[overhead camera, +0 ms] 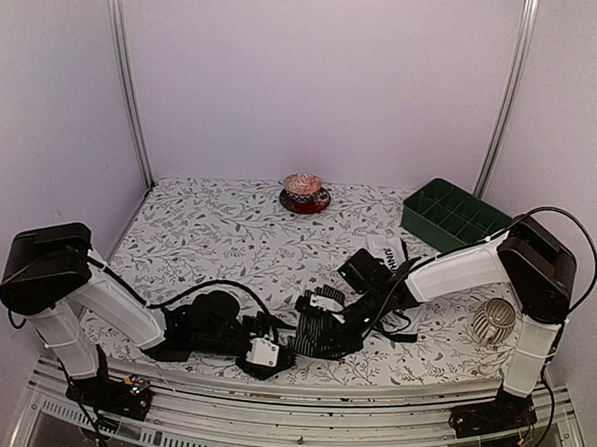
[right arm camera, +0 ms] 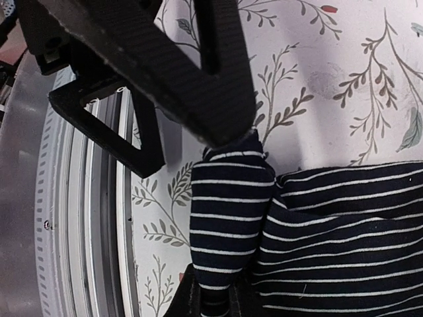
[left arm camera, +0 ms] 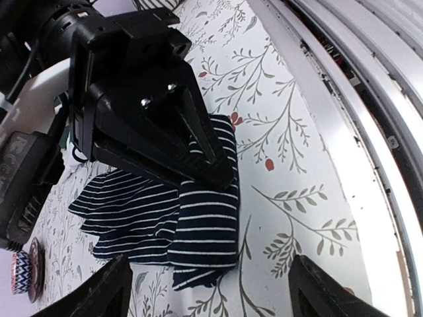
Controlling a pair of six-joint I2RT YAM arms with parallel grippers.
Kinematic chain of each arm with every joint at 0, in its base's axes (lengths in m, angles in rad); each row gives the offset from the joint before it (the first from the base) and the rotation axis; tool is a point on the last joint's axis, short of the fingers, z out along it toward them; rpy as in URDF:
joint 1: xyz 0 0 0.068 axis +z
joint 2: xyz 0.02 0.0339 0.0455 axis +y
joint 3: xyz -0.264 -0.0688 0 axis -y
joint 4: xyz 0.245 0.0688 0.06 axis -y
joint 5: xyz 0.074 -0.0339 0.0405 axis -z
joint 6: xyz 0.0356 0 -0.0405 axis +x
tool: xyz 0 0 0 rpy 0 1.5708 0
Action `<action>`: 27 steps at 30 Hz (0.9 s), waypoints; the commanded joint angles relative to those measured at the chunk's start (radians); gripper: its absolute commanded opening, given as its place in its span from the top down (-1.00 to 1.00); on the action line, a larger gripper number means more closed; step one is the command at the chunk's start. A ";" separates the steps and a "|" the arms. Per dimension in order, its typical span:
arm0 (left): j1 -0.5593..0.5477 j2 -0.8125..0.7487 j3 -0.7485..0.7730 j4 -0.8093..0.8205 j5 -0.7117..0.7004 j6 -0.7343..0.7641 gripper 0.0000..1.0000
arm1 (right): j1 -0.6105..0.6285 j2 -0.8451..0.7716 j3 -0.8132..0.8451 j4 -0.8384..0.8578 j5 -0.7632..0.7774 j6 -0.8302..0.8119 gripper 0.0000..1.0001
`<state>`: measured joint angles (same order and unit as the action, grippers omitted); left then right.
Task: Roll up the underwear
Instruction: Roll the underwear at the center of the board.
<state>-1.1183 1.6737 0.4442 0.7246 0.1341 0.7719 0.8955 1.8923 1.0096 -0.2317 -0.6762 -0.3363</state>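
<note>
The black striped underwear lies bunched near the table's front edge, with one edge folded into a narrow roll. My right gripper is shut on the end of that rolled fold; in the left wrist view its black fingers press down on the cloth. My left gripper is open, its fingertips wide apart just short of the roll's free end and touching nothing. The white underwear with black lettering lies behind, partly under the right arm.
A red patterned bowl stands at the back centre and a green divided tray at the back right. A white ribbed cup sits by the right arm's base. The metal rail of the table's front edge runs close beside the cloth.
</note>
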 commanded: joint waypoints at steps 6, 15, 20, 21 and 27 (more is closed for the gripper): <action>-0.056 0.099 0.015 0.144 -0.161 0.084 -0.54 | -0.006 0.036 0.010 -0.047 -0.046 0.010 0.84; -0.099 0.205 0.042 0.180 -0.263 0.142 -0.29 | -0.010 0.051 0.018 -0.057 -0.043 0.006 0.84; -0.107 0.238 0.059 0.178 -0.295 0.158 0.04 | -0.010 0.050 0.018 -0.058 -0.042 0.003 0.84; -0.106 0.243 0.065 0.169 -0.297 0.158 0.12 | -0.009 0.050 0.018 -0.058 -0.042 0.002 0.84; -0.108 0.282 0.109 0.110 -0.323 0.135 0.82 | -0.011 0.049 0.020 -0.061 -0.031 0.000 0.84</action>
<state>-1.2160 1.9137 0.5270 0.9096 -0.1490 0.9173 0.8883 1.9144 1.0225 -0.2527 -0.7223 -0.3321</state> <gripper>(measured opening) 0.220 0.091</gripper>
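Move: The left hand, open, has the left end of the rolled striped underwear about 3 cm to its right, 2 cm ahead and 3 cm below. The right fingers already grip the roll, with that same end some 4 cm to their left, level front-to-back and in height. From the left hand, the flat unrolled part lies roughly 8 cm ahead and 4 cm right, and the white garment about 18 cm ahead and 18 cm right. The left hand eases about 4 cm down, right and forward, closing its fingers to pinch the roll's left end. ##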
